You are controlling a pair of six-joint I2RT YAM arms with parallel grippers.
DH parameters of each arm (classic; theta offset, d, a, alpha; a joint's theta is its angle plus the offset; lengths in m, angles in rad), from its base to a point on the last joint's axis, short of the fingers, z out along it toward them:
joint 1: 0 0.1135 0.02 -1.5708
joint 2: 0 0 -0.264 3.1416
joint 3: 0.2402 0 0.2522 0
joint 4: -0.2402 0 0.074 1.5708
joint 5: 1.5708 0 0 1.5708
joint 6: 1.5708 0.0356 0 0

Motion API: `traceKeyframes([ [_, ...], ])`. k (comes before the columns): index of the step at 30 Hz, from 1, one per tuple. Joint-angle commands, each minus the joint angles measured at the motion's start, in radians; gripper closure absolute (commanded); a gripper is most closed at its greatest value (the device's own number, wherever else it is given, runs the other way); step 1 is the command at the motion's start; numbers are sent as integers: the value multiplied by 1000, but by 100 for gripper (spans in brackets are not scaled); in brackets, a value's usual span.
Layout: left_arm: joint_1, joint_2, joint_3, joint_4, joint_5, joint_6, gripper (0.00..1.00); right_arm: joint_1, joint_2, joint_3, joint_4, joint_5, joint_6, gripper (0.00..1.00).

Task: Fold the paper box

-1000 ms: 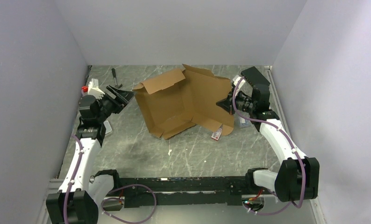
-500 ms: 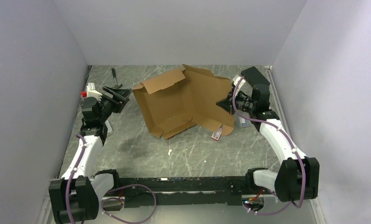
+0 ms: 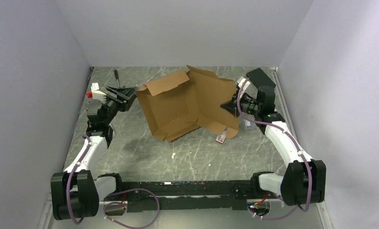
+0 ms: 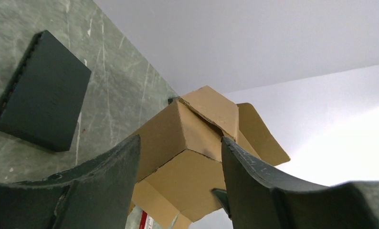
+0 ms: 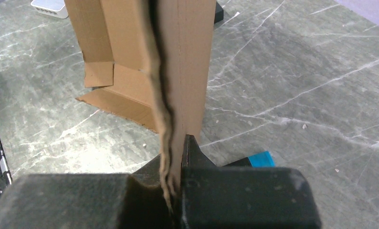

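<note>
The paper box (image 3: 187, 102) is a large brown cardboard piece, half raised in the middle of the table with flaps sticking up at the back. My right gripper (image 3: 226, 106) is shut on its right-hand panel. In the right wrist view the cardboard edge (image 5: 187, 62) runs straight down into the closed right gripper (image 5: 175, 152). My left gripper (image 3: 127, 96) is open just left of the box's left corner. The left wrist view frames that corner (image 4: 197, 181) between the two fingers of the left gripper (image 4: 179, 140), with nothing pinched.
A flat black box (image 4: 39, 90) lies on the marble table left of the cardboard. A small red-and-white packet (image 3: 221, 138) sits at the box's front edge. A blue-tipped item (image 5: 261, 159) lies under my right gripper. A dark tool (image 3: 117, 77) rests at the back left.
My left arm has reached farther back and slightly right, closer to the box's left corner, and its jaws have narrowed a little. The right gripper and the box have not moved.
</note>
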State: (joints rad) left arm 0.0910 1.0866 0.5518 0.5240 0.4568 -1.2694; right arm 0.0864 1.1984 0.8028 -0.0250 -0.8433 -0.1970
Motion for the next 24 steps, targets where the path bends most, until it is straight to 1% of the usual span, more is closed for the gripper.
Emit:
traceKeyframes([
  [1,-33,11,7,108,19,-32,33,11,10,16,-28,-10,13,100],
  [8,-85,21,42,118,-9,-29,33,16,12,17,-27,-9,10,100],
  [9,-106,22,42,122,-15,-31,33,15,14,16,-29,-7,10,100],
  [19,-163,6,-4,204,-86,-58,30,21,19,19,-34,8,5,100],
  [22,-169,9,1,189,-96,-60,32,22,18,21,-33,9,6,100],
  [24,-172,7,19,139,-102,-44,34,23,16,19,-34,7,7,100],
])
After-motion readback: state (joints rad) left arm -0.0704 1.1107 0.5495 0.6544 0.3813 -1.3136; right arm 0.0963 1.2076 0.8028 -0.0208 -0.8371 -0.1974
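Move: The box's upper left corner sits right in front of the open left fingers, about 2 cm ahead and 3 cm to the right, at roughly their height. On the table some 24 cm below, the black case lies about 10 cm right and 2 cm back of the left hand, the hammer about 11 cm left and 6 cm ahead. From the right hand that corner is some 37 cm left, 8 cm ahead and 4 cm higher. The left hand pushes the box's left side rightward about 5 cm, rising slightly, while the right keeps its pinch. ##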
